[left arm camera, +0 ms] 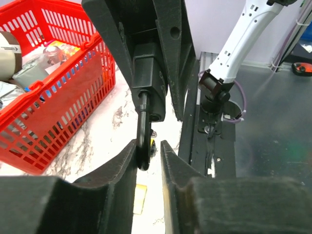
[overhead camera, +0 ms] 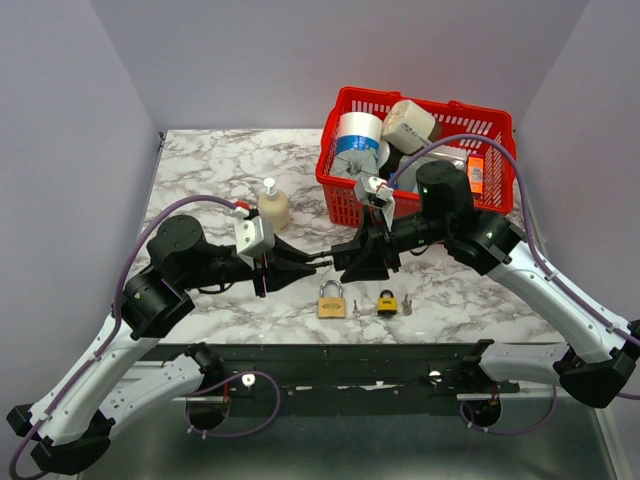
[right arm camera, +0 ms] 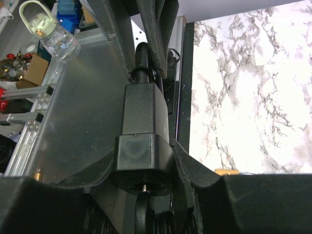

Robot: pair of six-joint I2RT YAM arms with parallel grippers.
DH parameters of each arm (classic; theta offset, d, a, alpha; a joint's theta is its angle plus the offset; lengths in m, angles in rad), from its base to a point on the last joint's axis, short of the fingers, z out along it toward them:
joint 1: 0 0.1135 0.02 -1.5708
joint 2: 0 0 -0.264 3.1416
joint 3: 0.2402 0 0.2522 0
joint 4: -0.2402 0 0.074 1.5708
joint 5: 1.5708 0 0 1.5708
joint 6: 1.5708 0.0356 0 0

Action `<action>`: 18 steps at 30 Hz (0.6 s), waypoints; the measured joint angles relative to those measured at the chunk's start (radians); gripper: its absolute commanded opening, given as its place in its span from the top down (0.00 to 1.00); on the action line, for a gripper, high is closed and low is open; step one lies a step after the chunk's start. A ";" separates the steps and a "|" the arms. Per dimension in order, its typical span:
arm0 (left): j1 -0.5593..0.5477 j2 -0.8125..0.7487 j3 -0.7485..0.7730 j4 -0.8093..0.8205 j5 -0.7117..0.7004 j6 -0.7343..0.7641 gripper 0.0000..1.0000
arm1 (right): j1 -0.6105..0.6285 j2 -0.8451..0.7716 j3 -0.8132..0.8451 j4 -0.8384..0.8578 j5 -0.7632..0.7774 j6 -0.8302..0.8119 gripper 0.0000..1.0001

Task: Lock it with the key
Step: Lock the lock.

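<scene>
A black padlock (right arm camera: 144,112) is held in the air, my right gripper (right arm camera: 146,163) shut on its body. A key with a black head (right arm camera: 141,214) sits in the keyhole at the end facing the right wrist camera. The black shackle (left arm camera: 143,139) points toward my left gripper (left arm camera: 148,146). It lies between that gripper's fingers, against one finger (left arm camera: 122,165), with a gap to the other, so the left gripper is open. In the top view both grippers meet above the table's middle, left (overhead camera: 322,262) and right (overhead camera: 350,258).
A brass padlock (overhead camera: 332,300) and a small yellow-and-black padlock (overhead camera: 387,302) lie near the front edge with loose keys (overhead camera: 355,306) beside them. A red basket (overhead camera: 340,195) full of items stands at the back right. A soap bottle (overhead camera: 272,205) stands behind the left gripper.
</scene>
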 measured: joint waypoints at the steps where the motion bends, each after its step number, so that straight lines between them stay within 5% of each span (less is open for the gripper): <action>1: 0.000 0.002 0.001 0.000 -0.002 0.001 0.89 | 0.000 -0.001 0.000 0.002 0.001 0.003 0.99; 4: 0.002 0.008 0.002 0.003 -0.007 -0.003 1.00 | 0.001 -0.003 0.000 0.010 0.001 0.012 0.99; 18: 0.014 0.024 -0.013 0.090 0.024 -0.194 1.00 | -0.001 -0.018 0.000 0.036 -0.002 0.021 0.99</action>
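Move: The shackle of the black lock lies just off the left fingertips, 1 or 2 cm to that hand's right and level with it, its bow already between the parted pads. The lock's body is about 5 cm to the left hand's right, gripped by the right hand; from the right hand the shackle is some 4 cm to the left. On the table roughly 34 cm below the left hand and 3 cm farther out lie the brass padlock, about 2 cm to its right, and the yellow padlock, about 14 cm to its right. Closing first, the left fingers pinch the bow of the shackle; then that hand eases about 1 cm up and nearly as far to its right, towards the lock's body, while rolling some 10 degrees counter-clockwise as seen looking along its fingers. The right hand keeps its grip on the body and rises about 1 cm alongside. ##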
